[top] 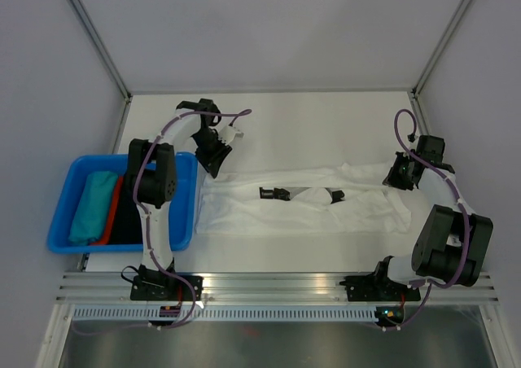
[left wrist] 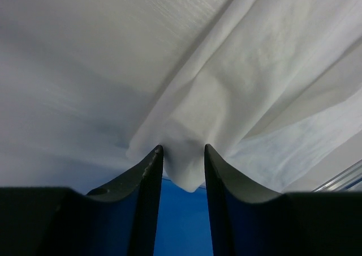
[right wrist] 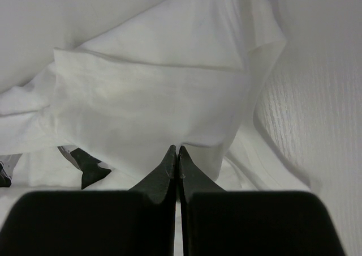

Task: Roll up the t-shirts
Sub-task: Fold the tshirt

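A white t-shirt [top: 301, 213] with small black printed marks [top: 277, 194] lies stretched left to right across the table. My left gripper [top: 213, 158] is at its left end. In the left wrist view the gripper [left wrist: 184, 151] has its jaws parted, and a corner of the white cloth [left wrist: 186, 165] hangs between them. My right gripper [top: 399, 177] is at the shirt's right end. In the right wrist view this gripper [right wrist: 179, 149] is shut on a fold of the cloth [right wrist: 153, 97], and a black mark [right wrist: 90, 168] shows to its left.
A blue bin [top: 65, 213] with teal, red and dark cloth stands left of the shirt, and its blue shows under the left jaws [left wrist: 181, 222]. Metal rails [top: 269, 286] run along the near edge. Walls enclose the back and sides.
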Robot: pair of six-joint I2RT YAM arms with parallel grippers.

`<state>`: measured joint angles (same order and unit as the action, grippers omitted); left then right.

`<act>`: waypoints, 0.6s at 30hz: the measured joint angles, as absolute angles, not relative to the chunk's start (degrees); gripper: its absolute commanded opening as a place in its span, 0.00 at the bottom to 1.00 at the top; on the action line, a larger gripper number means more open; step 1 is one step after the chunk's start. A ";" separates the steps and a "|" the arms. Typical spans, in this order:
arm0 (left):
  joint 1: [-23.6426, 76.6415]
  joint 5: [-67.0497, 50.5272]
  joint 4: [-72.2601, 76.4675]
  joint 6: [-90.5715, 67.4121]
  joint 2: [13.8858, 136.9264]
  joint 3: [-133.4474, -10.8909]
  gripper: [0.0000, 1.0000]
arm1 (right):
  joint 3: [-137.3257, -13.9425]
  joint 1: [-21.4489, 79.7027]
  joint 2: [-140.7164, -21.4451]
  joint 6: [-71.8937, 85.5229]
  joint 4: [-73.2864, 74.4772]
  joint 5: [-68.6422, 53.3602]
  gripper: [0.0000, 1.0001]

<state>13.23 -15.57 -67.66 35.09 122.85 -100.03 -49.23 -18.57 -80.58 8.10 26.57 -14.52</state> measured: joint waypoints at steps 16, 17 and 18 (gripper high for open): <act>13.85 -21.37 -60.20 38.26 112.92 -85.97 0.02 | -49.08 -18.57 -79.61 8.05 26.63 -14.20 0.02; 14.09 -21.37 -59.24 39.18 110.80 -83.53 0.02 | -48.99 -18.57 -79.07 8.05 26.65 -14.04 0.02; 14.35 -21.41 -58.59 40.29 108.92 -81.56 0.02 | -48.90 -18.57 -78.59 8.05 26.74 -13.89 0.02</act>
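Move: The t-shirt's folded far-left corner lies between the left hand's open fingertips, about 1 cm back and 1 cm below. The black print is some 25 cm to the left hand's right and 7 cm back; the blue tray's middle is about 26 cm to its left and 9 cm back. From the right hand, shut at the shirt's right end, that corner lies roughly 52 cm left and 4 cm farther out. The left fingers close on the t-shirt's folded corner, then draw it back about 4 cm and slightly right. ##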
